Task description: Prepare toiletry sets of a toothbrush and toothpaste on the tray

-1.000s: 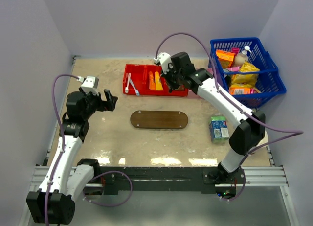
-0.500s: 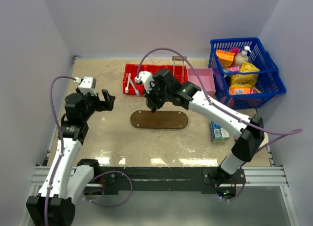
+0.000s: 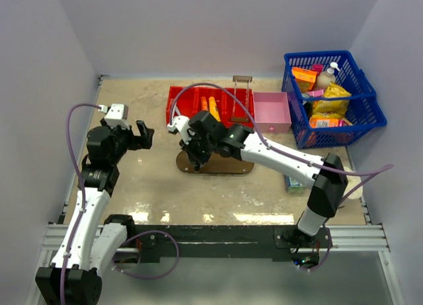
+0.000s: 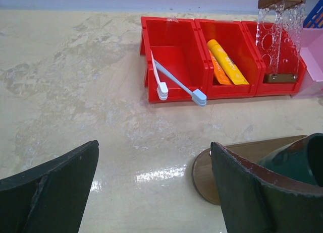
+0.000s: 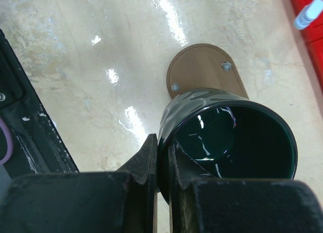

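My right gripper (image 5: 162,139) is shut on the rim of a dark green glossy cup (image 5: 227,137), one finger inside and one outside. It holds the cup just above the left end of the brown oval tray (image 5: 202,66), which also shows in the top view (image 3: 231,166). In the left wrist view, toothbrushes (image 4: 174,81) lean out of the left compartment of the red bin (image 4: 174,49). The two orange toothpaste tubes (image 4: 227,64) lie in its middle compartment. My left gripper (image 4: 154,144) is open and holds nothing, over bare table left of the tray (image 4: 237,162).
A clear bubbled rack with a wooden top (image 4: 277,41) stands in the red bin's right compartment. A pink box (image 3: 272,111) sits right of the bin, and a blue basket (image 3: 334,97) of goods is at the far right. A small green-blue carton (image 3: 294,181) lies under my right arm.
My right arm has swung from over the red bin leftward and toward the near side, to the tray's left end, carrying the cup. The left arm has barely moved.
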You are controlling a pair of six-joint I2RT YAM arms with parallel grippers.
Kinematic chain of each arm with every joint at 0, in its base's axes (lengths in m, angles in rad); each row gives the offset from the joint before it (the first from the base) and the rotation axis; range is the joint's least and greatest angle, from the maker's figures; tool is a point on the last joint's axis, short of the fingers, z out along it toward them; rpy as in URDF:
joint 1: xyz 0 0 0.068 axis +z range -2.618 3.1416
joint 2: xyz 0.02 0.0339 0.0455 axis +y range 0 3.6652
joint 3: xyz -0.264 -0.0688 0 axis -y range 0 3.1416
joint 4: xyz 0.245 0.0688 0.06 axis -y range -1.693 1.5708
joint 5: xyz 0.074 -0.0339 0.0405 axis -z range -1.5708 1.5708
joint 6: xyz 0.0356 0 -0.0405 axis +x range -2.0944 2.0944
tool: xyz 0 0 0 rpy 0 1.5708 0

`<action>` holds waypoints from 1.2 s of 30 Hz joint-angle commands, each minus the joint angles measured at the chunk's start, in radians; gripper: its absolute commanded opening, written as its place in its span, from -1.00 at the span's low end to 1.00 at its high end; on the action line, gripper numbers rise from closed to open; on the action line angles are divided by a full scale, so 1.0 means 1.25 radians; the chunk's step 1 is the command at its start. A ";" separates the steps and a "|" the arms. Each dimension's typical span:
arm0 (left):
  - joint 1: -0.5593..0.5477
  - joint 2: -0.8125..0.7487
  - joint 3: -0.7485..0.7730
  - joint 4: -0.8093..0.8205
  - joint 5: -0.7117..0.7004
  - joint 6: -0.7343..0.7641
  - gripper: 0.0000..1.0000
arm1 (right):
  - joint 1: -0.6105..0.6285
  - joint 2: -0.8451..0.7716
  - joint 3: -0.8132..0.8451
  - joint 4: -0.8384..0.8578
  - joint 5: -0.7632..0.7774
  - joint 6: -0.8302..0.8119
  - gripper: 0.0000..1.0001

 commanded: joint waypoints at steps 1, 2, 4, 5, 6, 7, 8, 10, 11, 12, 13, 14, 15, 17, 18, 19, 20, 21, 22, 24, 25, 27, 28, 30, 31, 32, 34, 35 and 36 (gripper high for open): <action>-0.004 -0.007 0.015 0.012 -0.007 0.007 0.92 | 0.006 0.034 0.017 0.086 0.007 0.013 -1.00; -0.004 -0.008 0.015 0.012 -0.009 0.007 0.93 | 0.007 0.055 0.023 0.089 0.010 0.013 -1.00; -0.004 -0.009 0.014 0.012 -0.009 0.007 0.93 | 0.012 0.075 0.038 0.091 0.027 0.013 -1.00; -0.004 -0.010 0.014 0.011 -0.011 0.007 0.93 | 0.015 0.093 0.043 0.091 0.035 0.013 -1.00; -0.004 -0.010 0.014 0.011 -0.016 0.007 0.94 | 0.020 0.101 0.047 0.091 0.041 0.010 -1.00; -0.004 -0.012 0.014 0.011 -0.017 0.009 0.94 | 0.022 0.109 0.054 0.091 0.049 0.007 -1.00; -0.004 -0.014 0.014 0.011 -0.018 0.009 0.94 | 0.023 0.117 0.058 0.089 0.052 0.005 -1.00; -0.004 -0.015 0.014 0.011 -0.018 0.009 0.94 | 0.026 0.135 0.070 0.085 0.054 0.002 -1.00; -0.004 -0.015 0.014 0.012 -0.017 0.007 0.95 | 0.026 0.139 0.072 0.089 0.056 0.001 -1.00; -0.004 -0.014 0.014 0.012 -0.016 0.007 0.95 | 0.028 0.146 0.074 0.093 0.058 -0.001 -1.00; -0.004 -0.012 0.014 0.012 -0.016 0.007 0.95 | 0.028 0.150 0.079 0.093 0.063 -0.004 -1.00; -0.004 -0.012 0.014 0.012 -0.015 0.007 0.95 | 0.029 0.152 0.082 0.093 0.070 -0.007 -1.00; -0.004 -0.010 0.014 0.012 -0.013 0.007 0.95 | 0.029 0.156 0.085 0.093 0.070 -0.009 -1.00; -0.004 -0.012 0.014 0.012 -0.015 0.007 0.95 | 0.031 0.163 0.097 0.089 0.070 -0.014 -1.00; -0.004 -0.012 0.014 0.011 -0.016 0.007 0.95 | 0.032 0.166 0.100 0.083 0.070 -0.014 -1.00; -0.004 -0.013 0.014 0.010 -0.017 0.007 0.96 | 0.032 0.168 0.104 0.082 0.070 -0.017 -1.00; -0.004 -0.014 0.014 0.010 -0.018 0.007 0.95 | 0.033 0.170 0.104 0.082 0.070 -0.018 -1.00; -0.004 -0.014 0.015 0.010 -0.020 0.007 0.96 | 0.033 0.168 0.102 0.083 0.069 -0.020 -1.00; -0.004 -0.013 0.015 0.010 -0.018 0.007 0.96 | 0.033 0.167 0.100 0.084 0.065 -0.024 -1.00; -0.004 -0.014 0.015 0.010 -0.017 0.007 0.96 | 0.034 0.168 0.097 0.089 0.057 -0.029 -1.00; -0.004 -0.012 0.015 0.010 -0.018 0.007 0.96 | 0.034 0.168 0.095 0.091 0.056 -0.033 -1.00; -0.004 -0.013 0.017 0.008 -0.029 0.010 0.96 | 0.033 0.171 0.097 0.094 0.053 -0.039 -1.00; -0.004 -0.012 0.019 0.001 -0.055 0.011 0.96 | 0.033 0.173 0.099 0.093 0.053 -0.042 -1.00; -0.004 -0.013 0.023 -0.016 -0.089 0.011 0.96 | 0.033 0.177 0.105 0.090 0.052 -0.049 -1.00; -0.004 -0.015 0.025 -0.019 -0.116 0.010 0.96 | 0.033 0.179 0.106 0.089 0.052 -0.055 -1.00; -0.003 -0.016 0.024 -0.019 -0.123 0.010 0.96 | 0.034 0.181 0.108 0.090 0.051 -0.057 -1.00; -0.002 -0.020 0.023 -0.021 -0.131 0.007 0.98 | 0.033 0.182 0.108 0.090 0.036 -0.072 -1.00; 0.002 -0.020 0.023 -0.021 -0.134 0.006 0.98 | 0.033 0.183 0.106 0.094 0.031 -0.076 -1.00; 0.004 -0.020 0.023 -0.020 -0.133 0.004 0.99 | 0.034 0.184 0.109 0.095 0.026 -0.083 -1.00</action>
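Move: Below the right hand, which already grips the dark green cup by its near rim, the tray's left end lies about 2 cm ahead, 4 cm left and 18 cm down; the tray's middle is some 6 cm right and 2 cm ahead. The toothbrushes sit roughly 19 cm ahead and 8 cm left, the toothpastes about 21 cm ahead and 5 cm right. From the left hand, the tray's left end is around 20 cm right, 4 cm back and 22 cm down. Sinking some 9 cm with the cup towards the tray's left end, the right hand then comes back up by about 1.5 cm and stops there. Along the way it drifts about 3.5 cm left and its fingers tip a little more downward, keeping their grip on the rim. The open left hand swings about 2 cm left at the very end. ##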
